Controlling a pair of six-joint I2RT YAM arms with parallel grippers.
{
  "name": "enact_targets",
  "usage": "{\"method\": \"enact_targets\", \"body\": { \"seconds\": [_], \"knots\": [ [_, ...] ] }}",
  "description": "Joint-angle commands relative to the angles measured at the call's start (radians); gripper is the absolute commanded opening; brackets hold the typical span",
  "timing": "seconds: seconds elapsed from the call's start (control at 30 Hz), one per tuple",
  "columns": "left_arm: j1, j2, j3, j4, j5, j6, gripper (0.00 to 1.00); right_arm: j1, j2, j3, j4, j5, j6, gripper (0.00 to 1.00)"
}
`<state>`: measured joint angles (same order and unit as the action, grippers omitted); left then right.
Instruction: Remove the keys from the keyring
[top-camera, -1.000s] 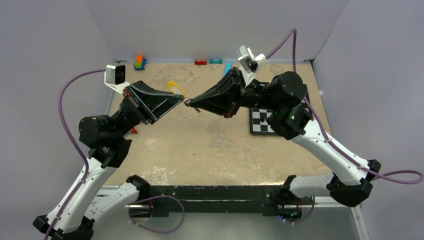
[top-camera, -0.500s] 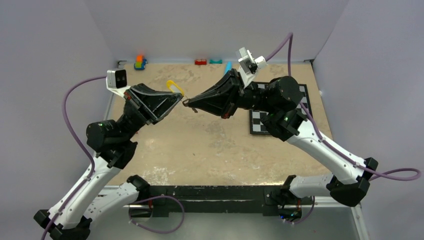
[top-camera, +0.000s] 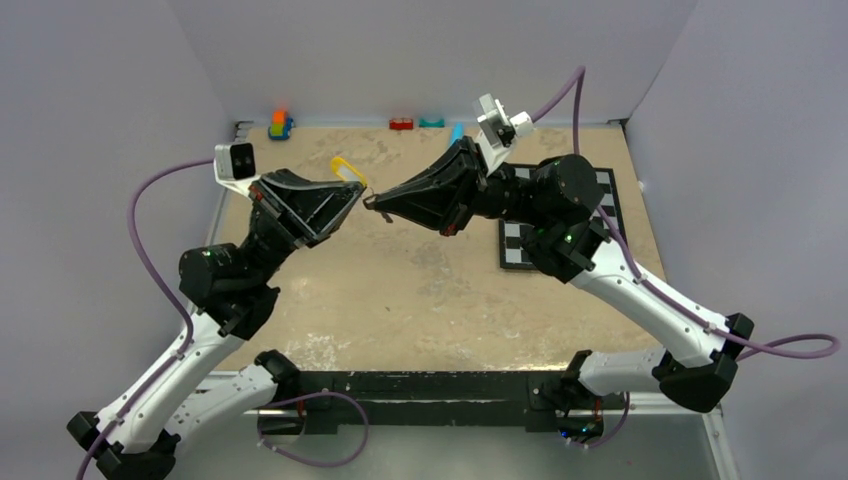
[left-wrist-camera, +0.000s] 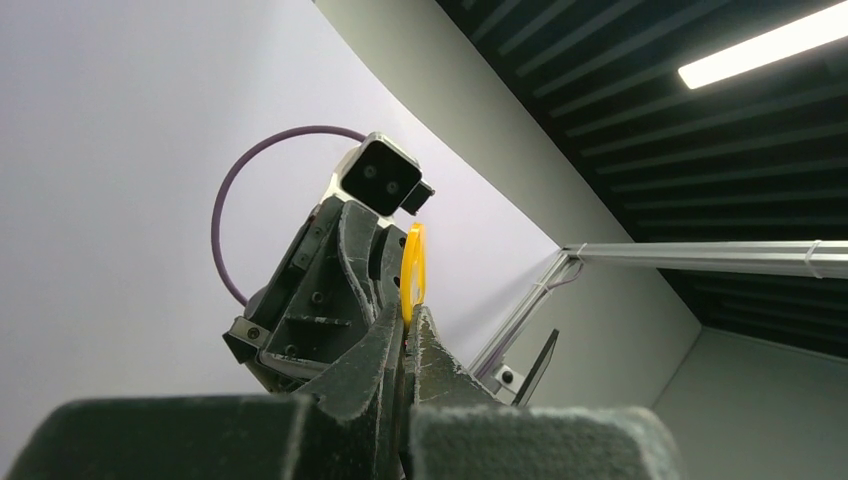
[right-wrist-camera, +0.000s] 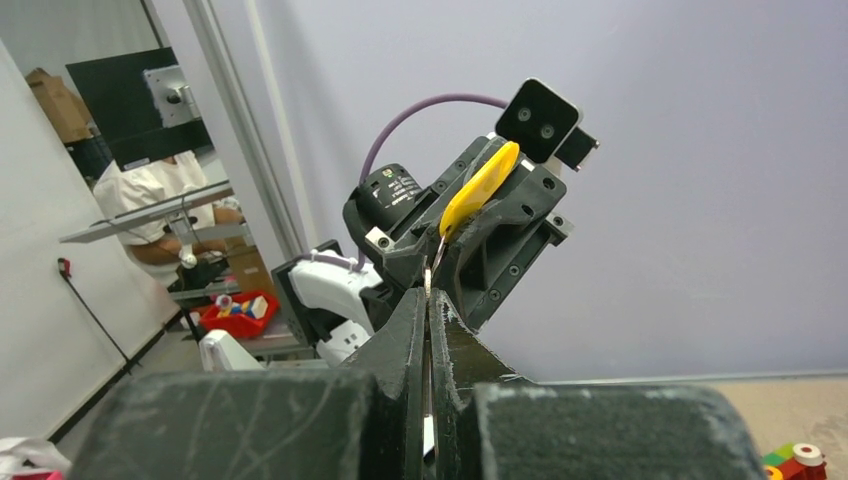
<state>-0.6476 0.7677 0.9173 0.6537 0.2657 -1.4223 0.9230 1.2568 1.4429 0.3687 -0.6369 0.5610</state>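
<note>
Both grippers meet tip to tip above the middle of the table. My left gripper is shut on a yellow plastic key tag, which sticks up out of its fingertips. From the right wrist view the same yellow tag stands tilted before the left gripper's body. A thin silver piece, the keyring, runs from it down into my right gripper, which is shut on it. The key's blade pokes out beside my right gripper's fingertips.
Toy blocks and a light-blue cylinder lie along the back wall. A checkerboard card lies under the right arm. Walls close the table on the left, back and right.
Both arms have drifted slightly, and the yellow key tag has moved a little up and back. Both grippers have stayed shut, tips still together.
</note>
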Motion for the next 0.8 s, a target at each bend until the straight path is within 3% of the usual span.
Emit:
{"method": "enact_targets", "body": {
  "seconds": [0.0, 0.37, 0.4, 0.57, 0.77],
  "knots": [
    [-0.007, -0.029, -0.008, 0.068, -0.124, 0.000, 0.00, 0.009, -0.004, -0.020, 0.033, -0.013, 0.011, 0.00],
    [-0.040, -0.009, 0.010, 0.088, -0.148, 0.030, 0.00, 0.014, -0.005, -0.057, 0.079, 0.000, 0.045, 0.00],
    [-0.040, -0.010, 0.012, 0.078, -0.144, 0.032, 0.00, 0.014, -0.007, -0.054, 0.062, 0.008, 0.037, 0.02],
    [-0.042, -0.027, 0.010, 0.038, -0.135, 0.060, 0.00, 0.014, -0.025, -0.029, -0.014, 0.048, -0.010, 0.31],
    [-0.043, -0.024, 0.006, 0.038, -0.128, 0.061, 0.00, 0.014, -0.022, 0.007, -0.038, 0.060, -0.026, 0.38]
  ]
}}
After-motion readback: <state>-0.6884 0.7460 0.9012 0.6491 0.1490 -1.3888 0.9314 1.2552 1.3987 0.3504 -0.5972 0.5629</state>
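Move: The right fingers are shut on the key, its middle only about 1 cm back and 1 cm to the right of the hand point. The split ring is about 1 cm ahead of and above the right hand, and the yellow tag some 4 cm ahead, 2 cm left and 3 cm up. From the left hand, which pinches the tag's ring end, the key is about 2 cm back and 2 cm right, the tag's body about 2 cm ahead, 2 cm left and 2 cm up. The right fingers let go of the key, opening to over a third of their range after nearly holding still, and as they part the right hand sinks about 2 cm, easing nearly 1 cm forward and left. The left hand keeps its pinch on the yellow tag and drifts about 1 cm left and forward. ##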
